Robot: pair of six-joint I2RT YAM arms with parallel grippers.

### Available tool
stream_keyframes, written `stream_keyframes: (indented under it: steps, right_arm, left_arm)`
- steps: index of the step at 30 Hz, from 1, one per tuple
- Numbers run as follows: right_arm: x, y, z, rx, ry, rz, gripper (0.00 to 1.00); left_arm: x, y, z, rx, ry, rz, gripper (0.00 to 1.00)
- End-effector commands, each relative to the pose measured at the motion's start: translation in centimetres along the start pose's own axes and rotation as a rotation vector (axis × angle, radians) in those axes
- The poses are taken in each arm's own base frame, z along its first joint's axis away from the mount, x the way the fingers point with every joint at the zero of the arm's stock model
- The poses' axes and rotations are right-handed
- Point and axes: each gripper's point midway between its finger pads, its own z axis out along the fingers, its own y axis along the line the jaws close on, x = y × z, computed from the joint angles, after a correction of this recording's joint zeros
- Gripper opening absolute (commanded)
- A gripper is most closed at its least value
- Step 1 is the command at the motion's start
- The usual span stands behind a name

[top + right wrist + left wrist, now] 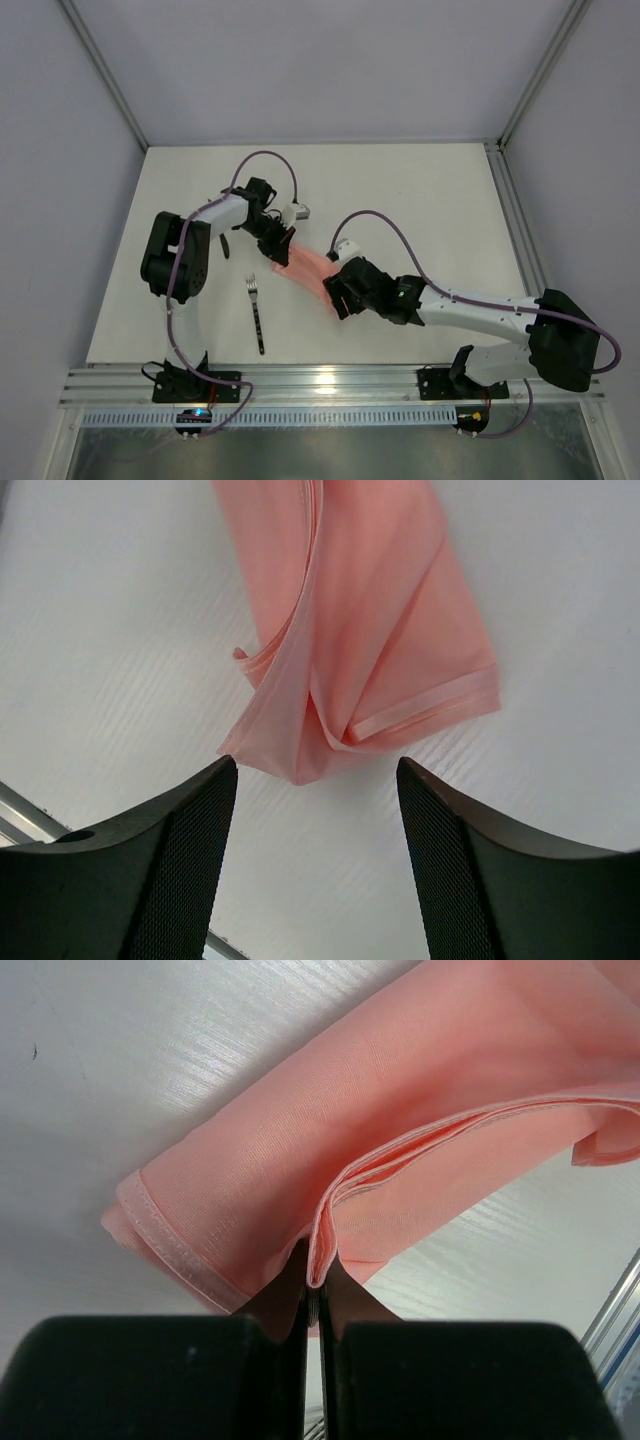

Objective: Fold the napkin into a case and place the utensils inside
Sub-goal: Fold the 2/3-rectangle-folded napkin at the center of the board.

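The pale-pink napkin lies folded into a long strip on the white table, running diagonally between the two arms. My left gripper is shut on its upper-left end; the left wrist view shows the layered folded edge pinched between the black jaws. My right gripper stands open just past the lower-right end, and in the right wrist view the loose folded corner lies ahead of the spread fingers, not between them. The fork lies on the table left of the napkin. The knife is partly hidden by the left arm.
A metal rail runs along the table's near edge by the arm bases. Grey walls and frame posts bound the white table on the left, back and right.
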Motion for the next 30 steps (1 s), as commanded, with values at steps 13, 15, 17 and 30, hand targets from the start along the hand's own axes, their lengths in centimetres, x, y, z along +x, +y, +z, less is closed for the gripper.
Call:
stream_keyframes:
  steps: [13,15,17,30]
  right_arm:
    - [1.6,3.3,3.1,0.048,-0.048,-0.069,0.73]
    - [2.7,2.2,3.8,0.119,-0.011,-0.063,0.73]
    - [3.0,1.2,4.0,0.185,0.000,-0.073,0.70]
    - [2.4,0.0,3.7,0.030,0.007,0.009,0.04]
  left_arm:
    - [-0.4,0.6,-0.1,-0.005,-0.004,0.004,0.00]
    - [-0.4,0.6,-0.1,-0.005,-0.001,0.003,0.00]
    - [-0.3,0.7,-0.2,-0.014,0.002,0.009,0.00]
    - [0.0,1.5,-0.2,-0.052,0.023,0.010,0.00]
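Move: The napkin's loose near-right end lies almost straight below the open right hand, roughly 6 cm down and perhaps 1 cm to its left. The end that the left hand already pinches is about 11 cm ahead of the right hand, 13 cm to its left and 6 cm lower; the fork lies some 19 cm to its left, about 2 cm back and 8 cm down. From the left hand, the loose end is about 11 cm back and 12 cm to the right, 1 cm lower. The right hand sinks about 6 cm over the napkin's loose end with its fingers open, easing back some 3 cm and a little left on the way down, then turns and sweeps low about 3.5 cm forward and nearly as far right while the fingers close and pinch the layered edge of that end. Its wrist tilts some 10 degrees so the fingers point more steeply down, while the left hand stays in place and keeps its pinch on the other end. ##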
